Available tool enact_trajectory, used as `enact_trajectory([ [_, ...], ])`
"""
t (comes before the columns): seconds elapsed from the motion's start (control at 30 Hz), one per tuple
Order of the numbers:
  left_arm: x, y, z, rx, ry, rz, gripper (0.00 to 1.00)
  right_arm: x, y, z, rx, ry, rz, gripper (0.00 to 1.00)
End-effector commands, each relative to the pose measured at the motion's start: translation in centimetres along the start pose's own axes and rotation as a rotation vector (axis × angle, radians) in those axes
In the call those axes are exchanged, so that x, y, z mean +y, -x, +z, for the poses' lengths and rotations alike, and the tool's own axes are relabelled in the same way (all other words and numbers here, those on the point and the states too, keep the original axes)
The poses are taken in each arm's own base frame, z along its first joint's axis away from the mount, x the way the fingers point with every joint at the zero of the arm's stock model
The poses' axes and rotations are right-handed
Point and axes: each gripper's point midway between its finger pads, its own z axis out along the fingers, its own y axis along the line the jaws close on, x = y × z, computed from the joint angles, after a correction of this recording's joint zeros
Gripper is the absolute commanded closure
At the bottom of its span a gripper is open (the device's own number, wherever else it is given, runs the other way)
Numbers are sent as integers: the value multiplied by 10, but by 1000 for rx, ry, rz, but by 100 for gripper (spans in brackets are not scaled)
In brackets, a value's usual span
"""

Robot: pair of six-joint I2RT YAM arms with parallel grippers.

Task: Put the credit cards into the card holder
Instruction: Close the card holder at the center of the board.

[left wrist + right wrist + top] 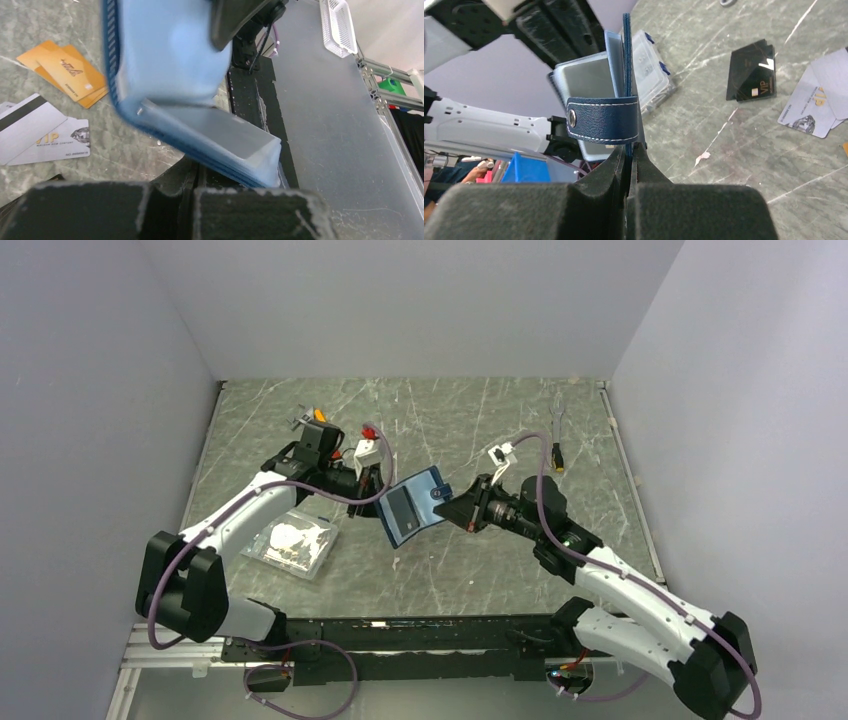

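The navy card holder (412, 505) hangs open and tilted above the table between both arms. My right gripper (630, 147) is shut on its thin flap just under the snap tab (601, 120). My left gripper (194, 172) is shut, its tips tucked under the card holder's (170, 55) layered lower edge; nothing shows between them. On the table lie orange-gold credit cards (67, 72) and silver-white ones with a black stripe (35, 132). A black card (751, 72) lies beside a silver-white card (819, 100).
A clear plastic box of small parts (293, 543) sits by the left arm. A wrench and a screwdriver lie at the back right. Grey walls close in the table on three sides.
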Motion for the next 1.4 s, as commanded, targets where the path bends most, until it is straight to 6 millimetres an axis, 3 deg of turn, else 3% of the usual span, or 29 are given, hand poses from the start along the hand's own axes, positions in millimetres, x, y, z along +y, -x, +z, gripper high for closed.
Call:
enact_trajectory([
  [0.0,-14,6,5,22,-38,72,100,-3,2,15,-10,25,38,100],
  [0.3,24,-31,27,170,54,9,100,-40,-41,16,124,-7,162,100],
  [0.53,55,-70,61,352,87,3,100,-82,-84,12,224,-36,303,100],
  [0.7,63,-90,80,472,82,-2,100,-105,-120,10,299,-64,388,100],
  [0.87,59,-111,90,576,67,22,100,-119,-141,4,335,-115,440,100],
  [0.9,59,-115,90,593,67,27,100,-123,-142,3,340,-143,439,98],
  [0.97,59,-121,92,618,70,36,100,-129,-144,1,349,-189,435,83],
  [1.1,56,-125,96,651,65,65,100,-145,-148,-9,358,-325,408,65],
  [1.2,52,-127,98,667,49,92,100,-154,-143,-18,337,-453,313,56],
  [1.37,47,-129,99,674,23,90,100,-165,-135,-27,287,-596,186,50],
])
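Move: The open card holder, held by the right fingers at its strap edge, has its middle about 8 cm to the left hand's right, level fore-and-aft and about 1 cm above it. From the right hand that middle lies some 6 cm left and 2 cm below; the table spot for it is 22 cm below and 5 cm back. Counted from the right hand, 22 cm below, the white cards lie 9 ahead and 4 left, the orange cards 8 ahead and 5 right, the black cards 8 ahead and 13 left. Down together: the right hand lowers the holder about 20 cm to the table, drawing back slightly and tipping nose-down some 35 degrees, then opens its fingers about halfway around the strap edge. The left hand, fingers still shut, sinks about 16 cm and goes 6 cm right, tips turning downward, to bear on the outside of the free cover and fold it over. ##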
